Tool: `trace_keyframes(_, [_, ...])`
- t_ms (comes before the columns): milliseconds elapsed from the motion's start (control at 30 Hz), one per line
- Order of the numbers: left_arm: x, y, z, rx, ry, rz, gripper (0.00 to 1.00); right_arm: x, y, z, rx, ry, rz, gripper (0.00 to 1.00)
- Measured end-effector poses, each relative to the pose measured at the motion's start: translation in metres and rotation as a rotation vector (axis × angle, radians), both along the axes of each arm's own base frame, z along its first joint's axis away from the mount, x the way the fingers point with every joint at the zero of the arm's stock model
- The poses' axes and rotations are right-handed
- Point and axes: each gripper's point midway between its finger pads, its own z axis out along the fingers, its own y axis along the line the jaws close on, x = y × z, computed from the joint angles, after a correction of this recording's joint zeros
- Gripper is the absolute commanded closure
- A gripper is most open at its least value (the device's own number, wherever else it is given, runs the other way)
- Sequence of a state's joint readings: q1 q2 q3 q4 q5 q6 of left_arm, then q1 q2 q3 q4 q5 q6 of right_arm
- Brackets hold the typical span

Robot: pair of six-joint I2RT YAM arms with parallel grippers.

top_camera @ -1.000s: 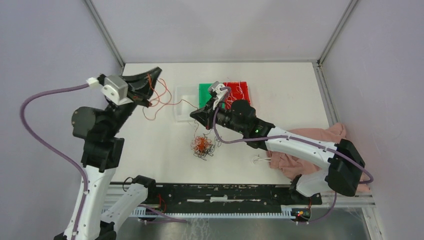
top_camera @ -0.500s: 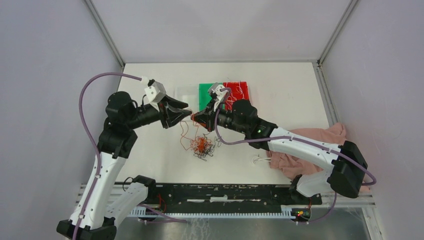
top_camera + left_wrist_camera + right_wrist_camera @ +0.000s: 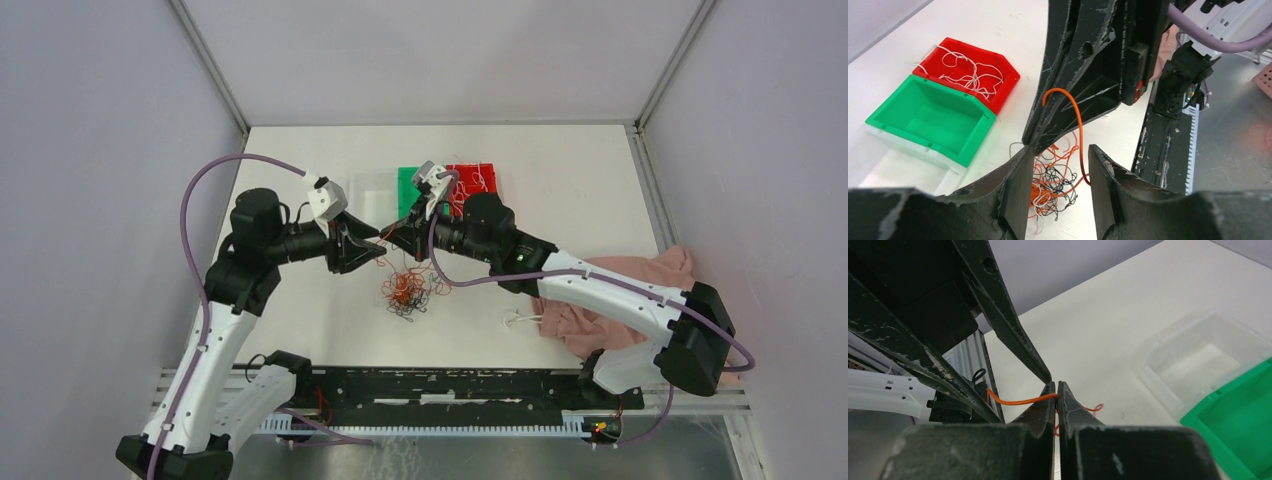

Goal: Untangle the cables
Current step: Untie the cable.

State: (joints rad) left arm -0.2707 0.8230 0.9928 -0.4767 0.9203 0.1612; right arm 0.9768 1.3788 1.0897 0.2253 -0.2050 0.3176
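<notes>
A fist-sized tangle of orange, black and white cables lies on the white table in front of the bins. My right gripper is shut on one orange cable and holds it above the tangle; the cable arches in a loop and runs down into the tangle. My left gripper is open, tip to tip with the right gripper. In the left wrist view the orange loop passes between my open left gripper's fingertips without being pinched.
A green bin, a red bin with white cables in it and a clear bin stand behind the grippers. A pink cloth and a loose white cable lie at the right.
My left arm swung from the far left in to the centre and lowered, ending nose to nose with the right gripper. The orange cable once stretched out leftward now hangs in a slack loop.
</notes>
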Motion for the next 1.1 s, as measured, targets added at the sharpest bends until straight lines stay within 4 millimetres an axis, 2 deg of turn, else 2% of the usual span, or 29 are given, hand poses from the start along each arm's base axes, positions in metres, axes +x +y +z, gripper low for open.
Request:
trace_keyframes(67, [0.003, 0.001, -0.002, 0.009, -0.005, 0.009, 0.57, -0.001, 0.000, 0.001, 0.000, 0.001, 0.005, 0.99])
trace_keyframes(167, [0.006, 0.002, -0.004, 0.017, -0.008, 0.021, 0.80, -0.001, 0.002, 0.000, -0.004, 0.006, 0.011, 0.99])
trace_keyframes(267, [0.014, 0.005, -0.007, 0.032, -0.013, 0.050, 0.95, -0.002, 0.002, -0.002, -0.012, 0.020, 0.023, 0.98])
trace_keyframes(400, [0.018, 0.005, -0.010, 0.039, -0.008, 0.057, 0.97, -0.002, 0.001, -0.005, -0.016, 0.036, 0.018, 0.93])
trace_keyframes(500, [0.020, 0.005, -0.006, 0.036, -0.018, 0.063, 0.97, -0.001, 0.001, -0.004, -0.009, 0.046, 0.013, 0.82])
trace_keyframes(567, [0.021, 0.005, 0.003, 0.027, -0.043, 0.069, 0.97, 0.000, 0.002, -0.001, 0.005, 0.050, 0.009, 0.75])
trace_keyframes(633, [0.024, 0.003, 0.024, 0.000, -0.096, 0.074, 0.97, -0.001, 0.003, 0.000, 0.025, 0.058, 0.009, 0.68])
trace_keyframes(733, [0.027, 0.001, 0.072, -0.063, -0.208, 0.079, 0.97, -0.003, 0.005, -0.005, 0.042, 0.090, 0.011, 0.62])
trace_keyframes(800, [0.026, 0.000, 0.105, -0.112, -0.285, 0.081, 0.97, -0.002, 0.011, -0.009, 0.058, 0.118, 0.016, 0.60])
trace_keyframes(900, [0.025, 0.000, 0.141, -0.166, -0.375, 0.082, 0.97, 0.001, 0.020, -0.019, 0.069, 0.159, 0.019, 0.59])
trace_keyframes(1100, [0.023, -0.002, 0.190, -0.240, -0.471, 0.076, 0.97, 0.005, 0.032, -0.041, 0.072, 0.239, 0.014, 0.60])
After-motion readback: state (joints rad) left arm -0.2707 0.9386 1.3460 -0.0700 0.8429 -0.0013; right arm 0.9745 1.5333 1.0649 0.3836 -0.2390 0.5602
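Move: The orange cable's strand, held in the right hand's shut tips, runs between the open left fingers, about 1 cm to the left hand's right and level with it. From that hand the tangle is some 5 cm ahead, 4 cm right and 29 cm down; the green box roughly 25 cm ahead and 8 right, the clear box 24 ahead and 5 left, both 27 below. From the right hand, that strand is about 3 cm back and 1 left. Forward about 2 cm and slightly down, the left hand closes on the orange strand beside the right fingertips, then rises fast some 20 cm, away from the tangle, rolling and tipping its fingertips up. The right hand holds still with its grip at first, opens to let go just before the left climbs, then eases down and left a few centimetres, rolling slightly. ##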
